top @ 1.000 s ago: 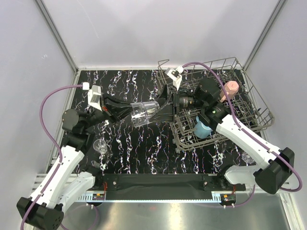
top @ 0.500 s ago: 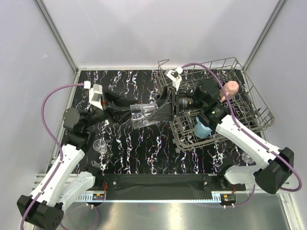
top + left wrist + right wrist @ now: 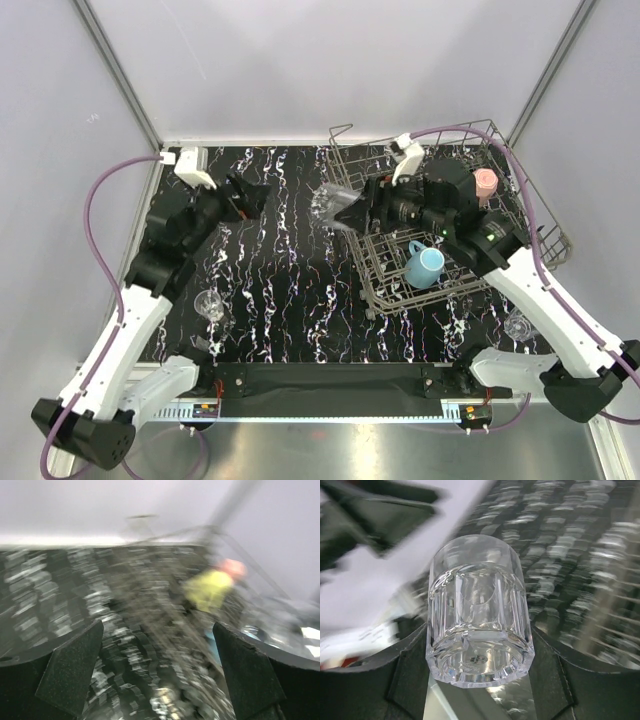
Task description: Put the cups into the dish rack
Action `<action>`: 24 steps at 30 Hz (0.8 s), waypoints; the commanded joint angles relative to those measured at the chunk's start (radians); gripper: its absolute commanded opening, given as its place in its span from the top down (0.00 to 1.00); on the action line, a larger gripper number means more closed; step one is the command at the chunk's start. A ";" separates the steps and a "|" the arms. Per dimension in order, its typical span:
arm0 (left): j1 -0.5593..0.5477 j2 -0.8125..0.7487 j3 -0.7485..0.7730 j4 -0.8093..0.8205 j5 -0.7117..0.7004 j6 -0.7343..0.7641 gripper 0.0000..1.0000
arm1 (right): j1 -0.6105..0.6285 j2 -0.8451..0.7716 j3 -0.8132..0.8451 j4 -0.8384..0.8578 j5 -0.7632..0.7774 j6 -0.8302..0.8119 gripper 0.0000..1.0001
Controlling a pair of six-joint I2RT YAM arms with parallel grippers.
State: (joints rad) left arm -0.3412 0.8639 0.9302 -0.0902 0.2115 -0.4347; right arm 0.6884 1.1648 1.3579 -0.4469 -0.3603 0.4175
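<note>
My right gripper point(image 3: 345, 212) is shut on a clear faceted glass point(image 3: 330, 200), held in the air at the left edge of the grey wire dish rack point(image 3: 520, 215). In the right wrist view the glass point(image 3: 477, 615) sits base-first between the dark fingers point(image 3: 412, 675). My left gripper point(image 3: 245, 195) stands open and empty over the mat, apart from the glass. A light blue mug point(image 3: 425, 265) and a pink mug point(image 3: 485, 183) are in the rack. The blurred left wrist view shows a yellow mug point(image 3: 210, 587) beyond the open gripper point(image 3: 160, 675).
A clear stemmed glass point(image 3: 210, 303) stands on the black marbled mat point(image 3: 290, 300) near the left arm. Another clear glass point(image 3: 518, 325) is by the right arm, below the rack. Grey walls close in the back and both sides.
The left gripper opened, let go of the glass and drew back to the left. The right gripper closed on the glass and carried it right, toward the rack.
</note>
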 commanded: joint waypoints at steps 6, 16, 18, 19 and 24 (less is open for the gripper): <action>0.019 0.113 0.133 -0.307 -0.446 -0.015 0.01 | -0.018 0.084 0.270 -0.562 0.998 0.007 1.00; 0.021 0.103 0.119 -0.286 -0.425 -0.012 0.01 | -0.337 0.213 0.311 -0.803 1.020 -0.042 1.00; 0.022 0.104 0.119 -0.286 -0.425 -0.013 0.01 | -0.368 0.226 0.311 -0.812 0.985 -0.046 1.00; 0.022 0.104 0.121 -0.287 -0.423 -0.013 0.01 | -0.378 0.228 0.304 -0.808 0.928 -0.046 1.00; 0.022 0.109 0.121 -0.284 -0.406 -0.016 0.01 | -0.437 0.307 0.293 -0.843 0.813 -0.065 1.00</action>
State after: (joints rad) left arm -0.3233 0.9844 1.0424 -0.4030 -0.1844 -0.4454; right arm 0.2771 1.4200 1.6474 -1.2598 0.5171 0.3733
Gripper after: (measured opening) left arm 0.988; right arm 0.718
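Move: The clear glass is already in your right fingers. Its open spot in the dish rack lies about 31 cm right, 9 cm ahead and 27 cm below. Beside that spot, the yellow cup is some 25 cm right and 19 cm ahead of the hand; the blue cup is 21 cm right and 2 cm back, equally low. From the empty left hand, the glass left on the table lies roughly 16 cm left, 16 cm back and 30 cm down. Swing the right hand some 28 cm right, keeping its grip on the glass, out over the rack to just right of the yellow cup. Ease about 7 cm forward and sink 10 cm on the way, turning the wrist about 60 degrees clockwise and tipping it so the glass points steeply down, mouth first. Draw the open left gripper about 7 cm left and 6 cm down, slightly forward. ##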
